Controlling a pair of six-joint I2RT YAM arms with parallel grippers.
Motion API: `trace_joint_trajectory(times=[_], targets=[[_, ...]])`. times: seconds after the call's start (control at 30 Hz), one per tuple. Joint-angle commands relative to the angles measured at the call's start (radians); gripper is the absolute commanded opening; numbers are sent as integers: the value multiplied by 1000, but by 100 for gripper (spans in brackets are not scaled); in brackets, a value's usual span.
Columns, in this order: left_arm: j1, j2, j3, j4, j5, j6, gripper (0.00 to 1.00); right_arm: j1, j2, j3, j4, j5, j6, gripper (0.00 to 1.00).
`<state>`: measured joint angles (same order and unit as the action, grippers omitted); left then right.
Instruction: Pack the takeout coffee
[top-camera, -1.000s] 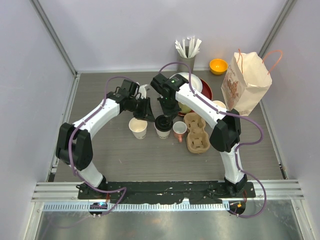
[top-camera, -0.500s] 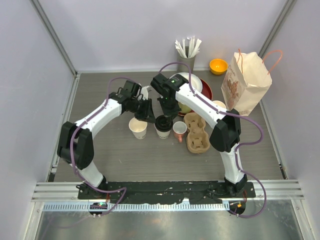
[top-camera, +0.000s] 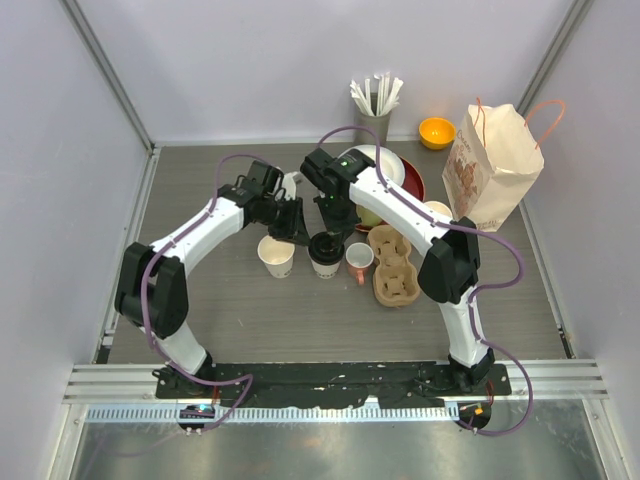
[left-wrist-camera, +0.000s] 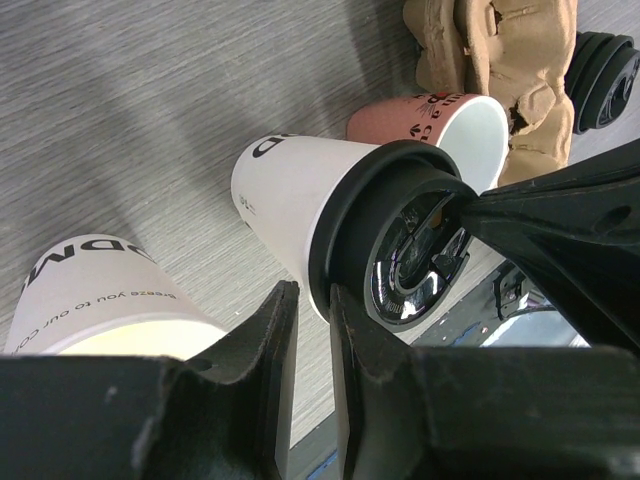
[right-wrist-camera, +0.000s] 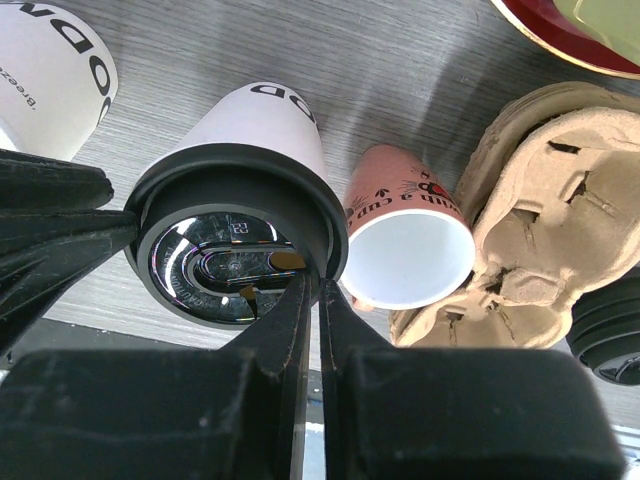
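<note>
One takeout coffee cup (top-camera: 324, 264), cream-white with a black lid (right-wrist-camera: 230, 255), stands mid-table. My right gripper (right-wrist-camera: 318, 285) is shut on the lid's rim on the side toward the pink mug, one finger over the top and one outside. From the opposite side, my left gripper (left-wrist-camera: 310, 310) has its narrow jaws slightly open at the same rim. The other cup (top-camera: 277, 256) stands just left of it, open-topped with no lid on it, and shows at the lower left in the left wrist view (left-wrist-camera: 90, 290).
A white mug with pink outside (top-camera: 358, 260) stands right of the lidded cup, against a cardboard cup carrier (top-camera: 393, 268). A red dish (top-camera: 410, 185), straw holder (top-camera: 375, 100), orange bowl (top-camera: 437, 131) and paper bag (top-camera: 495, 165) lie behind.
The left arm has hardly moved. Both grippers stay as closed as before, and the cups have hardly moved.
</note>
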<state>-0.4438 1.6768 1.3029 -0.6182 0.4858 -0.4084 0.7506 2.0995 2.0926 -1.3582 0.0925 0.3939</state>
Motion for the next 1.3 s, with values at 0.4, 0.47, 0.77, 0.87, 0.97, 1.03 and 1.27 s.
trace_joint_trajectory(times=[0.4,0.47,0.77,0.87,0.97,1.03,1.27], targets=[[-4,-14,65,-21,-1,23,21,1,-16,83,-150,0,-10,37],[-4,-23,68,-23,0,25,21,1,-22,90,-148,4,-9,39],[-4,-25,32,6,-1,-3,21,1,-55,61,-125,55,-1,43],[-4,-28,15,18,-9,-9,21,1,-90,-51,-36,26,14,43],[-4,-17,12,24,-12,-12,21,1,-116,-124,19,10,22,43],[-4,0,-5,29,0,-24,21,1,-134,-163,50,7,28,43],[-4,26,5,26,2,-30,20,1,-164,-187,97,-4,29,43]])
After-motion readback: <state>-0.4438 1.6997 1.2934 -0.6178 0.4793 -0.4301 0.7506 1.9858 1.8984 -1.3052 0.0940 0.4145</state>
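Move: The black lid sits on the middle paper cup between my hands: about 4 cm to the left of my right hand, level fore and aft, its middle about 1 cm lower. It lies about 4 cm to the right of my left hand. From my right hand, the pink cup is about 4 cm right, 1 cm back and 7 cm down; the cardboard tray is some 13 cm right and 1 cm ahead. The open white cup stands about 7 cm left of my left hand, 1 cm back. I open my right fingers to let go of the lid's right edge and lift about 1.5 cm, easing slightly forward. Then I swing about 3 cm back and to the right and sink some 2 cm, ending with my open fingers beside the lid's right edge, one over the pink cup. My left hand stays near its place, rises slightly, then dips, its fingers no longer on the lid. ##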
